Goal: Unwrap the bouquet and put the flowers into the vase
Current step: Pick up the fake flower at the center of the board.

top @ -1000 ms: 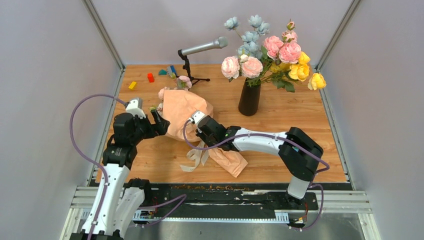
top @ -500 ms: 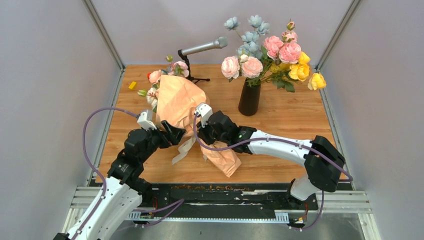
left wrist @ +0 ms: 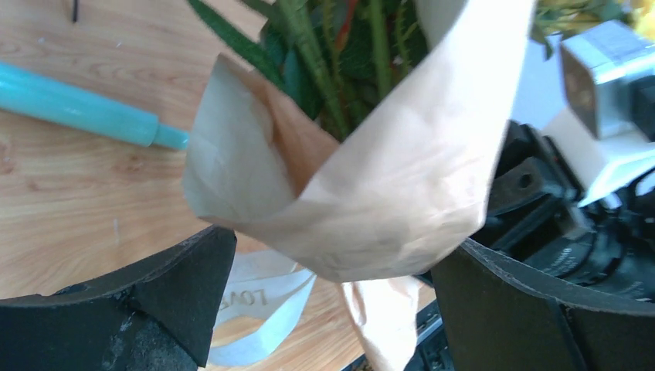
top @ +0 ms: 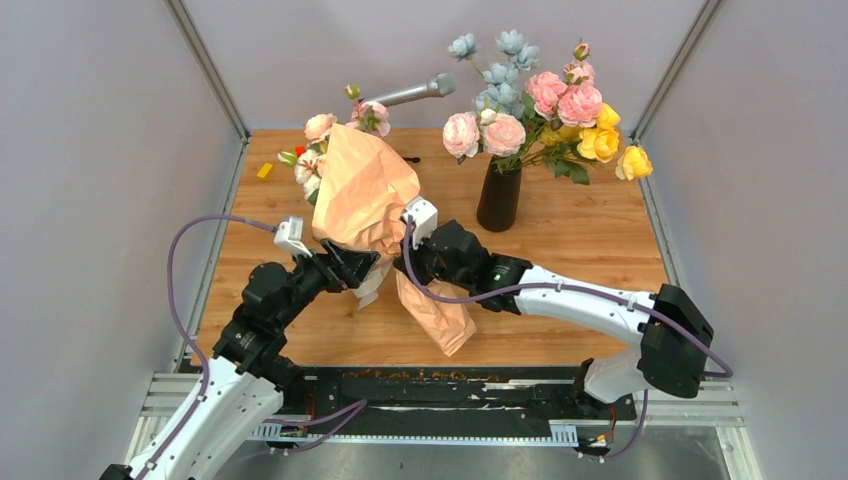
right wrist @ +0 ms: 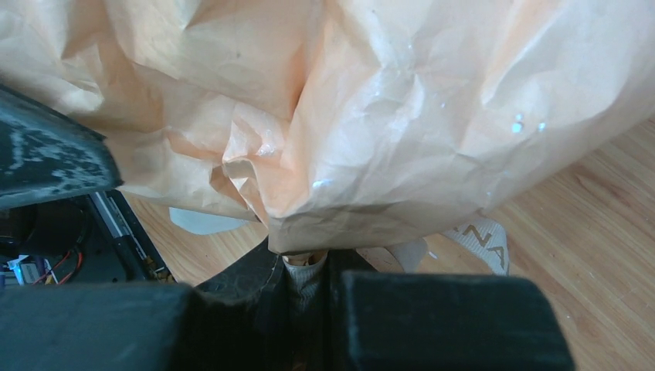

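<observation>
The bouquet [top: 364,192] stands tilted above the table in crinkled peach paper [right wrist: 371,116], small pink and cream flowers [top: 318,128] poking out at its top. My right gripper [top: 408,262] is shut on its tied waist; cream ribbon is pinched between the jaws of that right gripper [right wrist: 310,284]. The left gripper [top: 356,268] is open, a lower fold of paper [left wrist: 371,209] between its fingers without contact. Green stems [left wrist: 324,69] show inside the wrap. A loose ribbon [left wrist: 255,301] hangs below. The black vase [top: 498,196] stands at the back right.
The vase holds large pink, pale blue and yellow blooms [top: 560,100]. A microphone [top: 405,95] on a stand sits behind the bouquet. A yellow block [top: 265,170] lies at the back left, and a teal rod [left wrist: 77,112] lies on the table. Grey walls close in both sides.
The bouquet has gone from lying on the table to raised and nearly upright in the right gripper. The left arm has swung right, its open jaws now around the lower paper.
</observation>
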Robot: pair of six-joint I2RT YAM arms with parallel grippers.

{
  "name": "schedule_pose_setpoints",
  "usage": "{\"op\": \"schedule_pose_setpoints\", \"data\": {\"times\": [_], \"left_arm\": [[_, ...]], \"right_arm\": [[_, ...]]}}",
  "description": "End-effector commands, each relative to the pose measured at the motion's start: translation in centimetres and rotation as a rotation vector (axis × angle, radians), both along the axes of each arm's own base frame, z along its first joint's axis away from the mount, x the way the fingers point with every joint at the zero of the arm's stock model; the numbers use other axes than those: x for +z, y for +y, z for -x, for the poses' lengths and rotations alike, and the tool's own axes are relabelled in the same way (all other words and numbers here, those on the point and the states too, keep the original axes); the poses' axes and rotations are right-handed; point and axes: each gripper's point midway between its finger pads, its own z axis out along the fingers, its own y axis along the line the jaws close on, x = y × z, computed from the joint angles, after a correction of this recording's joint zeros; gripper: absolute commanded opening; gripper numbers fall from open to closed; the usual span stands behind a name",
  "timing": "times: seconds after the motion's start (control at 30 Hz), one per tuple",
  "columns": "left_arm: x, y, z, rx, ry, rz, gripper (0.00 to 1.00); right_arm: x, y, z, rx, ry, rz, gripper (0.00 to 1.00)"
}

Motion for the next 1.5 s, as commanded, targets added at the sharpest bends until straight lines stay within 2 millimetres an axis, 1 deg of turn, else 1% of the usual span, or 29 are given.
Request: {"op": "schedule_pose_setpoints", "data": {"times": [0.0, 0.17, 0.23, 0.37, 0.57, 0.6, 0.67, 0.83, 0.9, 0.93, 0.97, 1.0, 1.1, 1.17, 1.2, 1.23, 1.27, 1.3, 1.33, 1.37, 1.4, 1.47], "left_arm": [[5.0, -0.9, 0.4, -0.046, -0.120, 0.119, 1.00], [6.7, -1.9, 0.5, -0.090, -0.157, 0.182, 1.00], [6.7, -2.0, 0.4, -0.096, -0.157, 0.188, 1.00], [6.3, -2.4, 0.0, -0.098, -0.145, 0.206, 1.00], [5.9, -3.7, -0.9, -0.131, -0.117, 0.233, 1.00], [5.9, -3.8, -1.0, -0.132, -0.115, 0.234, 1.00], [5.8, -3.9, -1.2, -0.124, -0.109, 0.228, 1.00], [4.5, -3.6, -1.9, -0.083, -0.071, 0.198, 0.99], [4.1, -3.8, -2.1, -0.083, -0.058, 0.190, 0.94], [4.0, -3.9, -2.1, -0.085, -0.052, 0.188, 0.88], [4.0, -4.0, -2.2, -0.086, -0.051, 0.187, 0.84], [4.1, -4.1, -2.2, -0.089, -0.048, 0.185, 0.75], [4.2, -4.2, -2.3, -0.084, -0.049, 0.165, 0.63], [4.3, -4.1, -2.3, -0.079, -0.048, 0.150, 0.50], [4.3, -4.1, -2.4, -0.078, -0.046, 0.139, 0.46], [4.3, -4.1, -2.4, -0.080, -0.042, 0.131, 0.39], [4.3, -4.1, -2.4, -0.080, -0.044, 0.124, 0.35], [4.3, -4.1, -2.5, -0.081, -0.042, 0.119, 0.29], [4.3, -4.2, -2.5, -0.083, -0.043, 0.116, 0.26], [4.5, -4.3, -2.6, -0.084, -0.047, 0.118, 0.19], [4.6, -4.4, -2.6, -0.091, -0.049, 0.119, 0.18], [4.9, -4.7, -2.7, -0.097, -0.056, 0.117, 0.06]], "right_arm": [[6.2, 1.0, -0.1, -0.027, -0.086, -0.178, 0.00], [6.9, 1.1, 0.1, -0.032, -0.081, -0.214, 0.00], [7.2, 1.3, 0.3, -0.024, -0.073, -0.233, 0.00], [7.5, 2.0, 1.1, 0.025, -0.060, -0.268, 0.00], [7.9, 2.1, 1.9, 0.076, -0.074, -0.296, 0.00], [7.9, 2.3, 2.5, 0.111, -0.067, -0.299, 0.00], [7.9, 2.5, 2.8, 0.127, -0.067, -0.301, 0.00], [8.2, 2.9, 3.4, 0.166, -0.075, -0.315, 0.00], [8.2, 3.0, 3.5, 0.172, -0.078, -0.312, 0.00], [8.2, 3.0, 3.5, 0.172, -0.079, -0.310, 0.00], [8.0, 3.0, 3.4, 0.170, -0.078, -0.305, 0.00], [7.8, 3.1, 3.4, 0.168, -0.077, -0.300, 0.00], [7.6, 3.2, 3.3, 0.164, -0.072, -0.292, 0.00], [7.5, 3.2, 3.2, 0.160, -0.068, -0.283, 0.00], [7.2, 3.2, 3.1, 0.157, -0.061, -0.270, 0.00], [7.0, 3.2, 3.0, 0.152, -0.056, -0.256, 0.00], [6.8, 3.2, 2.9, 0.147, -0.051, -0.243, 0.00], [6.6, 3.1, 2.8, 0.144, -0.049, -0.232, 0.00], [6.5, 3.1, 2.8, 0.141, -0.047, -0.224, 0.00], [6.4, 2.9, 2.8, 0.138, -0.047, -0.217, 0.03], [6.2, 2.8, 2.7, 0.133, -0.048, -0.210, 0.06], [6.0, 2.4, 2.6, 0.120, -0.052, -0.195, 0.14]]}}
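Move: The wrapped bouquet's stem part, just above the tied neck, lies about 5 cm ahead of the open left hand, 6 cm to its right and roughly level. From the right hand, which grips the neck, that part is some 4 cm ahead, 3 cm left and 3 cm up. Pink blossoms stand about 17 cm ahead of the left hand, 9 cm left and 5 cm higher; the paper tail hangs roughly 10 cm back, 15 cm right and 8 cm lower. Left hand shifts right and up some 5 cm, half-closing around the bouquet the right hand still holds. ##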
